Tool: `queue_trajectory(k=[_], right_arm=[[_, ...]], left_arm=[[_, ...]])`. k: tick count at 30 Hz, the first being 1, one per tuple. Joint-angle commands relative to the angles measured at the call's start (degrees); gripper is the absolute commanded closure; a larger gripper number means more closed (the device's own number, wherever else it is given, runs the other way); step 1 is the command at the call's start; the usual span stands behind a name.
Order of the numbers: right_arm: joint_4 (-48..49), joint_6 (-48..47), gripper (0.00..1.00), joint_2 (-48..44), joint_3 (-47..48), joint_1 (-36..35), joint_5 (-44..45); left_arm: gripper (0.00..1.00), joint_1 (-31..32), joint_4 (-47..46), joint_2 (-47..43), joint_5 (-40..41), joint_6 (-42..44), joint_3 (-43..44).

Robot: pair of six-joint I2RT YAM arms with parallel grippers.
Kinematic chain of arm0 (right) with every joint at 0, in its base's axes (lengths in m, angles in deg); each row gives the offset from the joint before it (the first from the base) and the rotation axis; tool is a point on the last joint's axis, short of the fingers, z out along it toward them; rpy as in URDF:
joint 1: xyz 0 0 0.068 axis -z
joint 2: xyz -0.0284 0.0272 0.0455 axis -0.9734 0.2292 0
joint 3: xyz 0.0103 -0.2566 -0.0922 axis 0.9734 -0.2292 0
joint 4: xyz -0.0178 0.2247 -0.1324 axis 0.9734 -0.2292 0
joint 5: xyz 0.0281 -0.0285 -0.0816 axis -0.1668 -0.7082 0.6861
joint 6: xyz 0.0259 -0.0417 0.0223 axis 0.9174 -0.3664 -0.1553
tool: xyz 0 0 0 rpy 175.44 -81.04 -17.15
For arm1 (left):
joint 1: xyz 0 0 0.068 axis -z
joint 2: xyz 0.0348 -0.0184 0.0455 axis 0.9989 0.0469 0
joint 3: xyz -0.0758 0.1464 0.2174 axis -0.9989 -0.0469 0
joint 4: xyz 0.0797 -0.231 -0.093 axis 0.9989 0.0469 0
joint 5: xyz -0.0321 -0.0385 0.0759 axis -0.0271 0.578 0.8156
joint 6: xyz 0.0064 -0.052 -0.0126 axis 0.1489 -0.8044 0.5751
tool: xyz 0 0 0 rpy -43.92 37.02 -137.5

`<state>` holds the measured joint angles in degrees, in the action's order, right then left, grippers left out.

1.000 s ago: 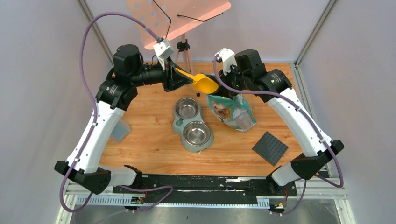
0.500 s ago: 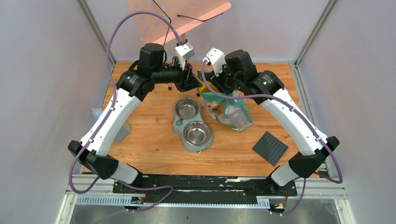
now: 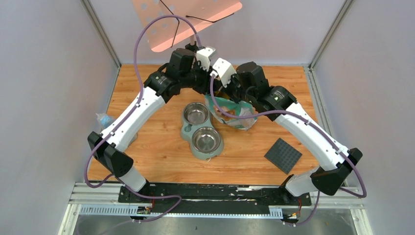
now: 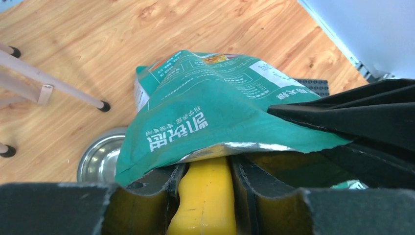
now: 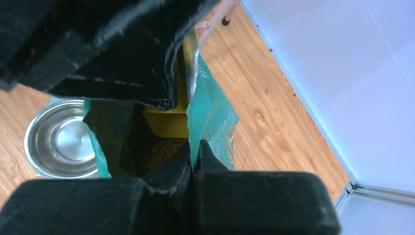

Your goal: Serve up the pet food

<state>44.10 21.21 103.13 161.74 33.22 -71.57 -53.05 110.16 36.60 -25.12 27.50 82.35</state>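
Observation:
The teal-green bag (image 3: 236, 115) stands at the back middle of the table, its mouth held open. My right gripper (image 5: 192, 152) is shut on the bag's rim (image 5: 213, 110). My left gripper (image 4: 208, 169) is shut on the handle of the yellow scoop (image 4: 208, 196), whose head is pushed inside the bag (image 4: 210, 112). In the right wrist view the scoop's head (image 5: 166, 122) lies on the brown kibble (image 5: 156, 152) inside the bag. In the top view both grippers meet over the bag's mouth and the scoop is hidden.
A pale green double feeder with two steel bowls (image 3: 201, 131), both with no kibble in them, lies just left of the bag. A dark grey mat (image 3: 283, 155) lies at the front right. A tripod's legs (image 4: 54, 90) stand at the back left. A clear container (image 3: 105, 120) sits at the left edge.
My left arm has swung right and carried the scoop from above the bowls into the bag's mouth. My right gripper has shifted left with the bag's rim, tilting the bag.

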Motion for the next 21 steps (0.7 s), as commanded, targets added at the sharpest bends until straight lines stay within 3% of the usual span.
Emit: queue_trajectory(k=[1,8,12,16,21], right_arm=[[7.3,3.6,1.0,-7.0,-2.3,-3.4,0.3],[6.5,6.7,1.0,-9.0,-6.9,-9.2,1.8],[10.5,12.9,1.0,-6.9,-7.1,-9.4,5.7],[15.5,12.0,1.0,-6.4,-13.8,-9.4,6.2],[18.3,12.7,1.0,-6.0,-17.3,-9.2,6.2]], left_arm=[[1.0,2.5,-4.8,-1.4,12.0,1.1,-3.9],[1.0,8.5,-9.2,-8.7,21.7,6.8,-15.6],[1.0,8.9,-11.1,-14.1,28.1,3.4,-24.3],[1.0,8.9,-14.4,-17.1,32.2,1.1,-31.7],[1.0,8.9,-23.7,-15.9,32.0,-4.5,-38.6]])
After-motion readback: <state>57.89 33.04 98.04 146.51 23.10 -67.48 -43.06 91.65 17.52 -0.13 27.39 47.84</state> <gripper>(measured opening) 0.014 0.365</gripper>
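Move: The left hand, holding the yellow scoop, has the pet food in the bag about 17 cm below it and some 7 cm to its right. From that hand the upper bowl is roughly 7 cm left and 3 cm ahead, the lower bowl 2 cm left and 9 cm back, both some 30 cm below. For the right hand, still pinching the bag's rim, the food lies 17 cm below, 1 cm ahead and 2 cm left; the lower bowl is 7 cm left, 8 cm back and 30 cm down. The left hand keeps its grip on the scoop's handle and sinks about 7 cm into the bag's mouth, drawing some 4 cm back and then swinging left, while the wrist turns 10 degrees or so counter-clockwise and its fingers tip up a little. Shut on the rim throughout, the right hand goes with it, pulling the mouth first back and then mostly left and down, about 5 cm left in all, with its left side rolling up slightly. ##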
